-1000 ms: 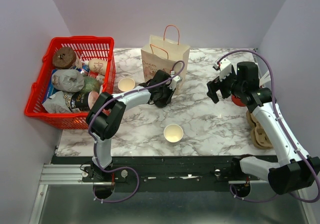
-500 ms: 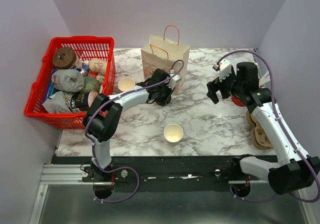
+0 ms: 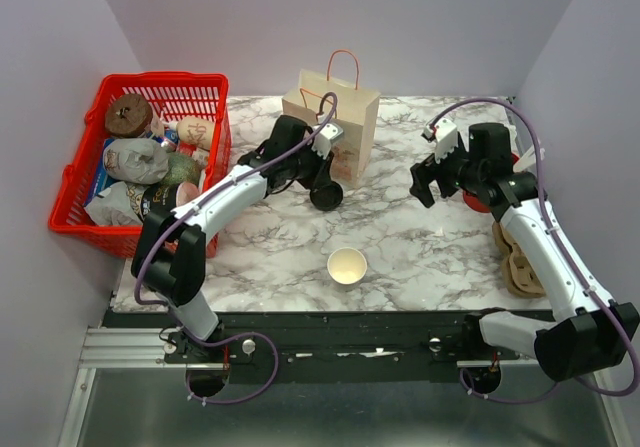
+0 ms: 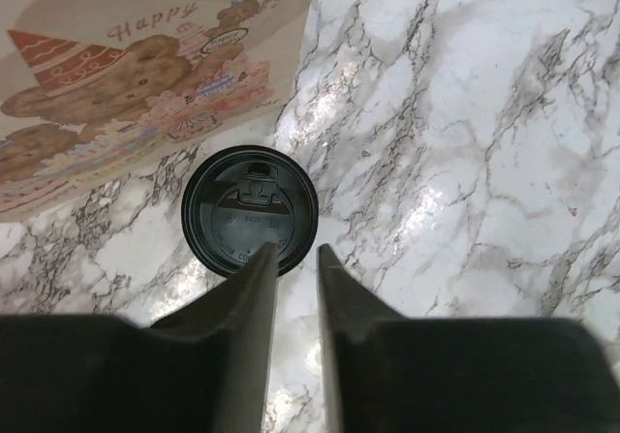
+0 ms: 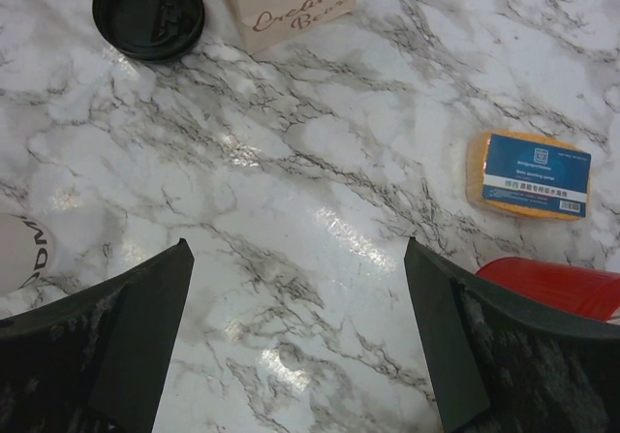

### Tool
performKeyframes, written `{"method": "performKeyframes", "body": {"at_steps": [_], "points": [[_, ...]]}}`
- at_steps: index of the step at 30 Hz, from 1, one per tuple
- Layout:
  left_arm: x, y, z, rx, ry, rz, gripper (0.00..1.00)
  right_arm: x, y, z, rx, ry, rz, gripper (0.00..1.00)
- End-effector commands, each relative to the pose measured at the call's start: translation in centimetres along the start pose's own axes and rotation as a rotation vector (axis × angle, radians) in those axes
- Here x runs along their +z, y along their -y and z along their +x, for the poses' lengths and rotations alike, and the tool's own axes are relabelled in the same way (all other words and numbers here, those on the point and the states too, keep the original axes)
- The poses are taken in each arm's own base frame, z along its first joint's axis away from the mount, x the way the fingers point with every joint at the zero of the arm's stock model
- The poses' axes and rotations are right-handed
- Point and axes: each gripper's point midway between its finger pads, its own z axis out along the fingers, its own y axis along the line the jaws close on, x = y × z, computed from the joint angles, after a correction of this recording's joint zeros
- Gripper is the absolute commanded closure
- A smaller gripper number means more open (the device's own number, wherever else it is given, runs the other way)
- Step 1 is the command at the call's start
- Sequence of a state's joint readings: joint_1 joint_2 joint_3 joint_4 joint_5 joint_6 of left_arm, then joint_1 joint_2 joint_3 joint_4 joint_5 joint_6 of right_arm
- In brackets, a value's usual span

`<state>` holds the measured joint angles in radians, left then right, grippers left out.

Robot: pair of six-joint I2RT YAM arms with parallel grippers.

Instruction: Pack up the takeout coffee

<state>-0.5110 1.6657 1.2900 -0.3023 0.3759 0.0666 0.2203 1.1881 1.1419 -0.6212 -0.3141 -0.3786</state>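
Observation:
The takeout coffee, a lidded cup, is out of view. A loose flat black lid (image 3: 326,197) (image 4: 249,210) (image 5: 148,12) lies on the marble by the paper bag's (image 3: 335,117) (image 4: 126,75) front. A whitish paper cup (image 3: 347,265) (image 5: 17,249) stands open near the front edge. My left gripper (image 3: 318,175) (image 4: 295,249) hangs above the lid's near edge, its jaws a narrow gap apart with the lid's edge and marble showing between them. Far to the right, my right gripper (image 3: 425,182) (image 5: 295,244) stands wide open over bare marble, holding nothing.
A red basket (image 3: 70,192) full of packaged food stands at the left. A brown pulp cup carrier (image 3: 520,257) lies at the right edge. An orange packet with a blue label (image 5: 528,174) and a red dish (image 5: 552,283) sit under the right arm.
My left gripper has lifted off the black lid and pulled back and left toward the bag, uncovering the lid. The right arm has shifted only slightly.

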Motion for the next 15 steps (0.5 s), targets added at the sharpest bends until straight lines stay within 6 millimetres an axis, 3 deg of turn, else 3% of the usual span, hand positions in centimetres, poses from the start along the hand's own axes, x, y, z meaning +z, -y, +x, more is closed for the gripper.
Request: {"method": "performKeyframes", "body": {"at_steps": [1,9,15], "points": [[1.2,0.7,1.7,0.036,-0.027,0.032,0.59,0.0,-0.1,-2.1,0.019,0.06,-0.032,0.01],[4.6,0.7,2.9,0.05,-0.071,-0.014,0.53,-0.8,0.1,-2.7,0.016,0.088,-0.011,0.01],[6.9,0.2,4.1,0.051,-0.13,-0.085,0.56,-1.1,-0.8,-1.0,0.025,0.081,-0.013,0.01]]}}
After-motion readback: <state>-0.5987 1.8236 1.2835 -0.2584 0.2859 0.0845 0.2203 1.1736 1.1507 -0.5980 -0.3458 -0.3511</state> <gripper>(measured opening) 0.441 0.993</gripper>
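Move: Ahead and below the left hand lies the black lid, its middle about 4 cm forward, 2 cm to the right and some 11 cm down. The paper bag stands just beyond the lid, its middle roughly 15 cm ahead, 5 cm right and about level in height. The white cup is about 13 cm back, 7 cm right and 8 cm below. From the right hand the lid is around 8 cm ahead, 21 cm left and 17 cm down. Sinking about 7 cm and edging 2–3 cm to its right, the left hand comes back down towards the near edge of the black lid. On the way its fingers spread from a narrow gap to nearly half open and the wrist rolls slightly, left side rising. The fingertips end still a few centimetres above the lid. ##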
